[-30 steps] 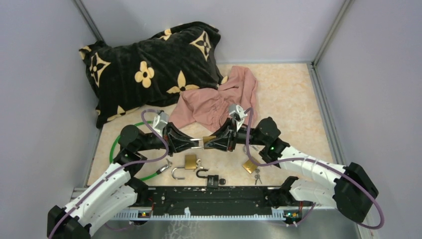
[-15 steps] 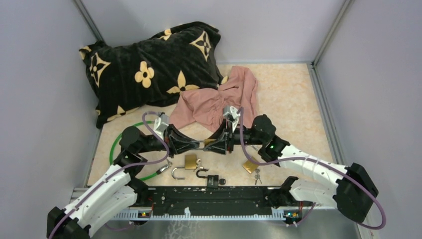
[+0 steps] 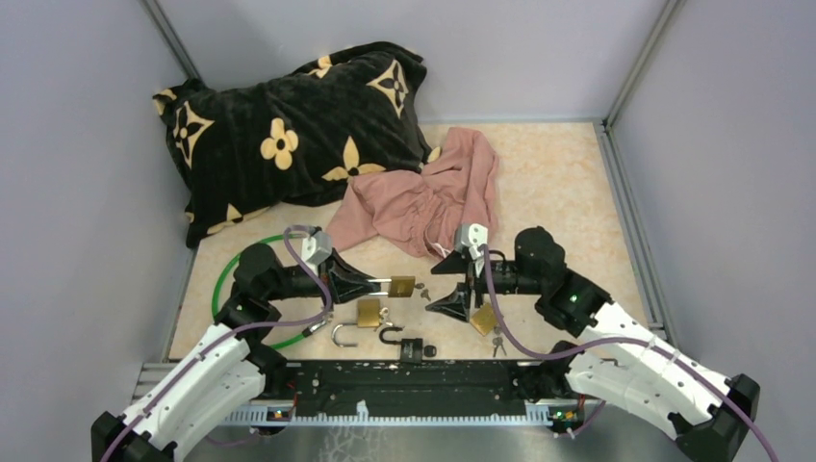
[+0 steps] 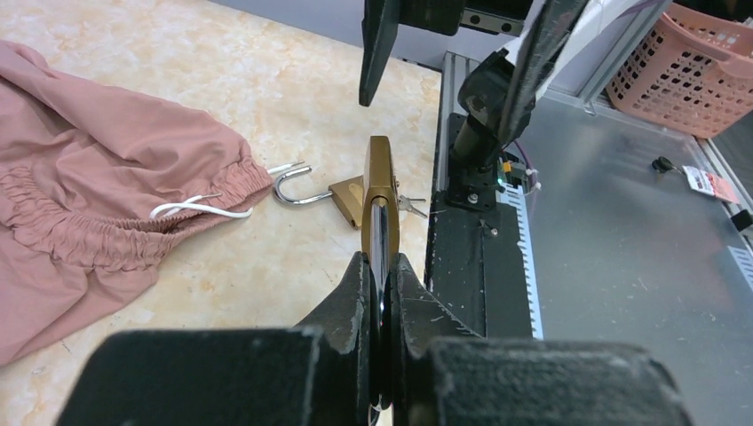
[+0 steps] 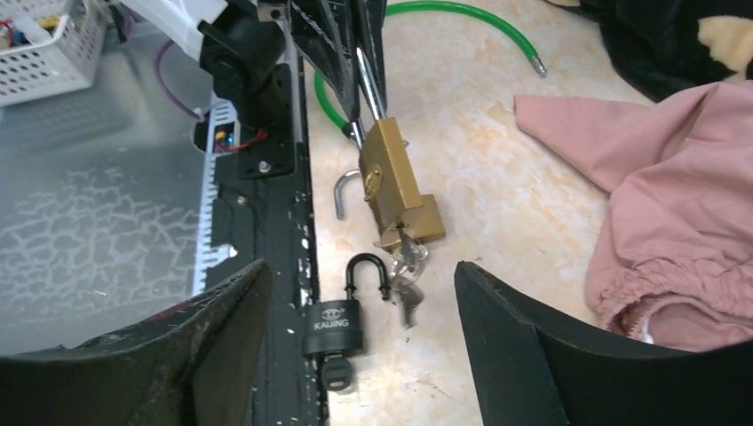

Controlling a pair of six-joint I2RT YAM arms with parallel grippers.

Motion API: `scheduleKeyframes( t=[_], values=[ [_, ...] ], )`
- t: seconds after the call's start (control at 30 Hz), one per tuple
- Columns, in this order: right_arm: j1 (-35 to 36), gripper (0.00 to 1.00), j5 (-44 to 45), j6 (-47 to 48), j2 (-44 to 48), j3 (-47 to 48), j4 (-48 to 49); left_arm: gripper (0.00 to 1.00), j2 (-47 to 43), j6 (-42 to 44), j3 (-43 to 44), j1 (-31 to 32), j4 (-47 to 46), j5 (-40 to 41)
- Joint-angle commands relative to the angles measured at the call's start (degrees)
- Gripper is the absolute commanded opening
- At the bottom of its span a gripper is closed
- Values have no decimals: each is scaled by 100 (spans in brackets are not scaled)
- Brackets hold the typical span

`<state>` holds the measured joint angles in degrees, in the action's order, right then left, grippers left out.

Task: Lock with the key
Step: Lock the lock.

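Note:
My left gripper [image 3: 373, 282] is shut on the steel shackle of a brass padlock [image 3: 401, 286], holding it out level above the table. The left wrist view shows this padlock [image 4: 380, 182] edge-on, its shackle pinched between the fingers [image 4: 355, 293]. A key [image 5: 401, 253] sticks in the base of the padlock [image 5: 391, 182], with the rest of the bunch dangling below. My right gripper [image 3: 452, 285] stands open a short way to the right, apart from the padlock and key. Nothing is between its fingers [image 5: 524, 346].
On the table lie a black padlock [image 5: 336, 319] with its key in, a brass padlock [image 3: 369, 311] with an open silver shackle [image 3: 344, 335] and a brass padlock [image 3: 484, 320] under the right gripper. A green cable [image 3: 223, 279], pink cloth [image 3: 423, 197] and black pillow [image 3: 289, 125] lie beyond.
The right gripper has opened, let go at the padlock's key end and drawn back to the right. The left gripper keeps the brass padlock and has lowered a little.

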<state>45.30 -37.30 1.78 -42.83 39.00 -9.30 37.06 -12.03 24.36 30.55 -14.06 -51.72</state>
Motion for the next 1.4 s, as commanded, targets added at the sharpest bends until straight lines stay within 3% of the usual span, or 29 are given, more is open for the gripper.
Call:
scheduleKeyframes(
  t=[0.0,0.3,0.53,0.77,0.9,1.17,1.37],
  values=[
    [-11,71,130,637,-227,49,157,0,-129,211,8,-6,-341,-281],
    [-12,50,-258,876,-1253,617,81,0,-157,252,-15,-6,-272,-348],
    [-5,46,-426,721,-1405,643,260,0,-151,228,-37,-6,-320,-390],
    [5,12,-459,843,-1544,755,-39,0,-158,245,-2,-12,-355,-388],
    [5,0,-463,973,-1572,837,-291,0,-192,385,48,-8,-190,-419],
    [-47,0,232,1629,-1504,1081,-1512,0,-294,1659,594,-164,1662,-374],
    [-547,0,1159,1765,-1164,1066,-2210,0,-400,2803,1050,-274,3019,112]
  ],
)
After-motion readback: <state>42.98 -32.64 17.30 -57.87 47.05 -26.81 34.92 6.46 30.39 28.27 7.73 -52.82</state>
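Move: About 1 cm ahead of the open right hand, 3 cm left and 4 cm below, the keys hang from the held padlock, whose body is 7 cm left, 1 cm ahead and 3 cm lower. Some 20 cm below the hand lie the black padlock, 4 cm back and 7 cm left, and the open brass padlock, 4 cm ahead and 12 cm right. From the left hand, the keys are about 11 cm right, 1 cm ahead and 2 cm lower. Sinking about 4 cm while edging left and slightly forward to the keys, the right hand closes its fingers and pinches one, then draws back about 4 cm to the right, dipping further and tilting its fingers downward. The left hand keeps its grip on the padlock's shackle, settles slightly, then eases nearly 2 cm left, away from the right hand. ##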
